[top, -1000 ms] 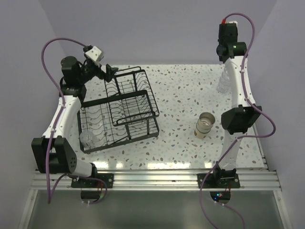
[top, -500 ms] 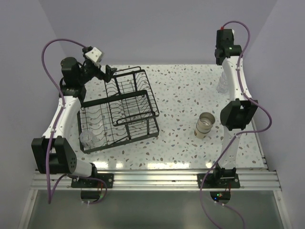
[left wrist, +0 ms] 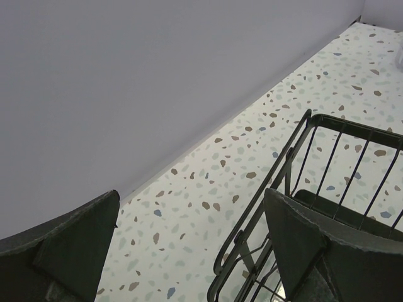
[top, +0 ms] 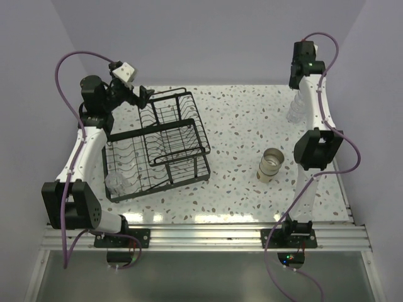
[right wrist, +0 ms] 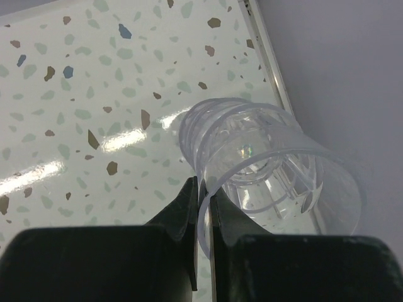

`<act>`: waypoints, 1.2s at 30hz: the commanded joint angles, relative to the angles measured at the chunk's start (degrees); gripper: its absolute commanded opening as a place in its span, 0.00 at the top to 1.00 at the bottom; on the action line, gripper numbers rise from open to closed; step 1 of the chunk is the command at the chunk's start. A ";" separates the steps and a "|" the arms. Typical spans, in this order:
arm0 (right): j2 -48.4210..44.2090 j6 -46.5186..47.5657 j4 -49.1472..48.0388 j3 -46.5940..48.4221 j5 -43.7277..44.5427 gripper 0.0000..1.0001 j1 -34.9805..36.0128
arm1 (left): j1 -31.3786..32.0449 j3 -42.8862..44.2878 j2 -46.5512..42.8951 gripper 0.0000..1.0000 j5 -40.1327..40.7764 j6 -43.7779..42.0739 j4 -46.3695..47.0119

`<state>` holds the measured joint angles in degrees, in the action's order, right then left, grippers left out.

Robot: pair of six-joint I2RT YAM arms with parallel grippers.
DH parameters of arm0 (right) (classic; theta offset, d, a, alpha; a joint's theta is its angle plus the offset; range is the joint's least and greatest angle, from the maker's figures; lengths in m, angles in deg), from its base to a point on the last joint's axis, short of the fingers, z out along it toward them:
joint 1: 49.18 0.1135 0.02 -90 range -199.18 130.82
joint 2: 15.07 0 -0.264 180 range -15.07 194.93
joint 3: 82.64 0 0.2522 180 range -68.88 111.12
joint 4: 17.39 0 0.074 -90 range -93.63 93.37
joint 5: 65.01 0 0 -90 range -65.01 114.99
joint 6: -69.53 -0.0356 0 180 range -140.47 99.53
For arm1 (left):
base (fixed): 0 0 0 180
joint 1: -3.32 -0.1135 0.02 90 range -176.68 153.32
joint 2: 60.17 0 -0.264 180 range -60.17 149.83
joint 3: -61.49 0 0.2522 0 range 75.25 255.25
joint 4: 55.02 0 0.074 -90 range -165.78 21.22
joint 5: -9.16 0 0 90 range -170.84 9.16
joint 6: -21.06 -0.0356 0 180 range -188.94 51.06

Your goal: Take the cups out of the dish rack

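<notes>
The black wire dish rack point(top: 157, 146) sits on the left half of the table, and a clear cup point(top: 116, 182) stands in its near left corner. My left gripper point(top: 148, 94) hovers open over the rack's far left corner, and its fingers point(left wrist: 315, 245) frame the rack's rim point(left wrist: 286, 160) with nothing between them. At the far right, my right gripper point(right wrist: 203, 189) is shut on the rim of a clear cup point(right wrist: 271, 170), which is tilted above the table by the right edge point(top: 294, 113). A tan cup point(top: 271, 165) stands on the table at right centre.
The back wall runs close behind the rack and the left gripper. The table's right edge strip point(right wrist: 267, 56) and the side wall lie right next to the held cup. The right arm's elbow point(top: 318, 150) hangs over the table beside the tan cup.
The right gripper has moved down; the clear cup stays in its grip near the right edge. The left arm has not moved.
</notes>
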<state>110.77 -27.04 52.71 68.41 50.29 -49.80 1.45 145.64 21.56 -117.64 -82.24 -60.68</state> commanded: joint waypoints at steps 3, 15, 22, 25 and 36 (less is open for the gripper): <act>1.69 -2.48 0.00 1.66 -2.79 1.00 -2.10 | -0.24 0.80 -0.08 0.00 0.50 -1.82 1.48; 3.27 -3.72 -0.79 2.54 -6.84 0.93 -3.86 | -0.24 0.89 -0.08 0.00 0.50 -2.08 0.95; 2.92 -2.66 -0.09 2.71 -6.49 0.57 -3.77 | -0.24 0.71 -0.35 0.00 0.41 -1.91 0.34; 2.13 -2.66 -0.09 2.72 -6.32 0.47 -3.60 | -0.24 0.63 -0.35 0.00 -0.12 -1.91 -0.01; -0.59 -1.43 -0.61 4.56 -4.47 0.28 -2.37 | -0.24 -0.52 -0.87 0.00 -1.08 -1.47 0.60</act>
<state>113.66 -28.90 52.66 70.45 44.97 -52.56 1.45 145.64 21.56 -117.72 -83.27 -60.90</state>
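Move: The right hand still pinches the left rim of the last clear cup, already at the clear stack, whose middle is about 3 cm right, 1 cm ahead and 10 cm below. The beige stack stands roughly 25 cm back and 14 cm left; the table's right edge runs some 13 cm to the right, level with the hand. From the left hand, the clear stack lies about 64 cm right, 9 cm ahead, 19 cm lower. The right hand lowers about 2.5 cm, easing right, opens wide to release the rim, then rises slightly. ##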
